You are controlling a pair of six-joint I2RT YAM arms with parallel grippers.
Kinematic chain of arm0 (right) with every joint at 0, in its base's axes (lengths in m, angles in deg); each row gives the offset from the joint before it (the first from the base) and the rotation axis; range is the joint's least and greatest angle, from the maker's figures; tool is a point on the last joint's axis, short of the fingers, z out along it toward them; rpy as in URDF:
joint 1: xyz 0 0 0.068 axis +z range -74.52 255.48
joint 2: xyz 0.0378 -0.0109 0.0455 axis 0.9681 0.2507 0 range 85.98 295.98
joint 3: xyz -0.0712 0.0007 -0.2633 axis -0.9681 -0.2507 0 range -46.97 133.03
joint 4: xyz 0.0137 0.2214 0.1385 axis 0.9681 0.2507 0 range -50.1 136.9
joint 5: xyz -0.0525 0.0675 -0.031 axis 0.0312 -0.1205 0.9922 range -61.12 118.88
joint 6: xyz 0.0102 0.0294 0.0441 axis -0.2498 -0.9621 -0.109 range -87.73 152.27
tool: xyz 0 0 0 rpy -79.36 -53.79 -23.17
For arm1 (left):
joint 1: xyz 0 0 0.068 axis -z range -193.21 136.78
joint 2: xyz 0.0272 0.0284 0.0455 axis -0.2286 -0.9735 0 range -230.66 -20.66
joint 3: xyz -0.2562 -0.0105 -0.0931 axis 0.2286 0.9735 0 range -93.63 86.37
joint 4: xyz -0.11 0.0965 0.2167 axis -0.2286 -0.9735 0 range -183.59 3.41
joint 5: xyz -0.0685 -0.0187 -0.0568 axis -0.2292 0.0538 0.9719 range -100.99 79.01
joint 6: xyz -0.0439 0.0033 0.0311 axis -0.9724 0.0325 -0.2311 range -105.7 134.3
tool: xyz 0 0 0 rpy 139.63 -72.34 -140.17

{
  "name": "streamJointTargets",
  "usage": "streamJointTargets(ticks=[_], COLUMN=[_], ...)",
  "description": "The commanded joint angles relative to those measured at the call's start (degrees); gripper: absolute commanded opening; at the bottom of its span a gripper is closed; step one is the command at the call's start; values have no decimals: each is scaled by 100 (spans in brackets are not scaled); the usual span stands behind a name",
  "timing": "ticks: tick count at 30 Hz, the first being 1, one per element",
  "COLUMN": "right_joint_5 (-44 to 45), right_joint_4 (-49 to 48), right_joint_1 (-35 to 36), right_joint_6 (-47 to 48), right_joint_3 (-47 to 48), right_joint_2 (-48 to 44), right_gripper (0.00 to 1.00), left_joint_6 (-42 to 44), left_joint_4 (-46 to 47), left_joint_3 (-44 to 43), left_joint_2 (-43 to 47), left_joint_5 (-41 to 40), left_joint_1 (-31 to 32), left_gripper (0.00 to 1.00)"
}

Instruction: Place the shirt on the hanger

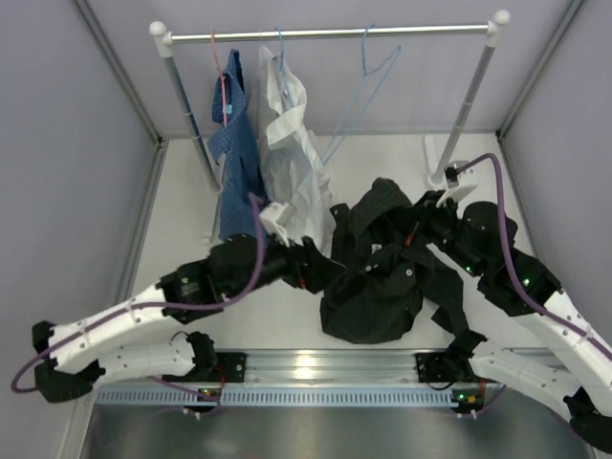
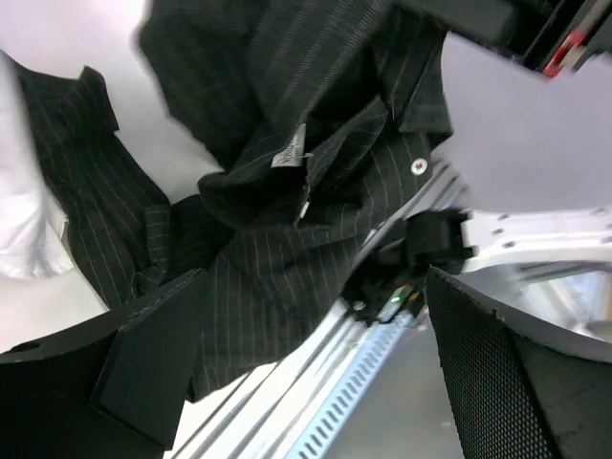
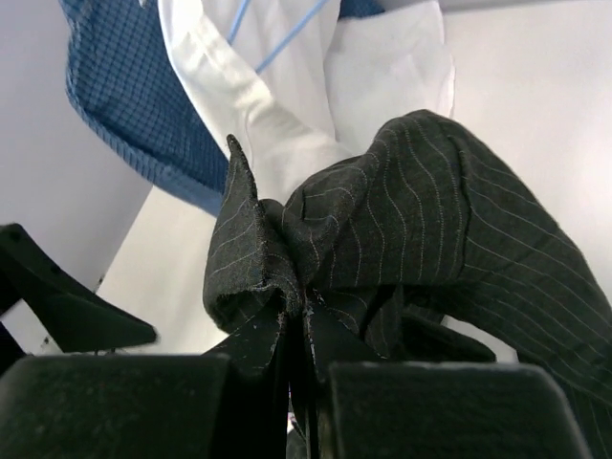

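The black pinstriped shirt [image 1: 378, 282] hangs crumpled above the white table between the two arms. My right gripper [image 1: 409, 236] is at the shirt's upper right and is shut on a bunched fold of it [image 3: 298, 311]. The fabric [image 3: 430, 220] rises from the closed fingers. My left gripper [image 1: 311, 266] is at the shirt's left edge, open wide. Its fingers [image 2: 143, 368] straddle the shirt's fabric without closing on it. The collar label and a pale button [image 2: 417, 166] show. The bare light-blue wire hanger [image 1: 368, 81] hangs on the rod, behind the shirt.
A clothes rack rod [image 1: 335, 33] spans the back on two posts. A blue patterned shirt [image 1: 232, 153] and a white shirt [image 1: 292, 158] hang from it, left of the bare hanger. The white shirt's tail reaches the table by my left wrist. An aluminium rail [image 1: 325, 368] runs along the near edge.
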Motion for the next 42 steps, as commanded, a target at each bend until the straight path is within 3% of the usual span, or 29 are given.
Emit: streamJointTargets(ticks=[1,10,13,18,20,26,28,29,30,33,35,37,39,42], right_joint_5=[-422,-1160,-1432,-1793,-1846,-1907,-1934,-1943,-1856,-1358,-316,295,831,555], right_joint_4=[-518,-334,-307,-316,-316,-307,-307,-307,-264,33,411,913,1116,1134], right_joint_1=[26,26,26,34,26,34,26,34,34,34,34,34,34,25], right_joint_6=[-260,-146,-163,-216,-208,-137,-128,-120,-59,47,65,39,3,91], right_joint_3=[-159,-81,-81,-10,51,69,60,43,8,-2,33,25,-36,-142], right_joint_2=[-276,-891,-909,-892,-892,-936,-927,-935,-944,-971,-953,-892,-804,-664], right_gripper=[0,0,0,0,0,0,0,0,0,0,0,1,1,7], left_joint_6=[533,1000,1158,1299,1378,1554,1650,1668,1746,1774,1747,1643,1642,1729], left_joint_4=[972,2738,3301,3873,4294,5629,5745,5746,5520,4993,3703,2118,1110,-500], left_joint_3=[-125,436,683,771,902,1508,1544,1518,1388,1203,834,431,201,-422], left_joint_2=[-743,-1546,-1625,-1958,-2038,-2135,-2196,-2222,-2231,-2118,-1960,-1679,-1450,-1072], left_joint_5=[-2060,-2298,-2307,-2052,-1947,-1173,-1147,-1164,-1269,-1637,-2276,-2648,-2842,-2904], left_joint_1=[864,909,900,900,891,900,900,900,900,909,909,909,909,909], left_gripper=[97,88,78,73,65,66,56,40,17,8,6,4,4,3])
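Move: The shirt's loose upper edge, which the right hand already holds, lies about 8 cm ahead of the open left hand, 11 cm to its right and some 6 cm lower; from the right hand it is roughly 5 cm to the left, 2 cm back and 5 cm below. The shirt's body on the table is about 8 cm right, 3 cm back and 18 cm below the left hand. The hanging white garment's lower end is around 7 cm ahead, 4 cm left and 12 cm down. The shirt's free edge is pinched by the left hand, which goes about 10 cm right and 7 cm down, slightly forward, rolling some 20 degrees, shuts on it and then draws back left. The right hand keeps its pinch, bringing the cloth back roughly 6 cm while turning counter-clockwise, then swings right, forward and down, undoing that turn. ##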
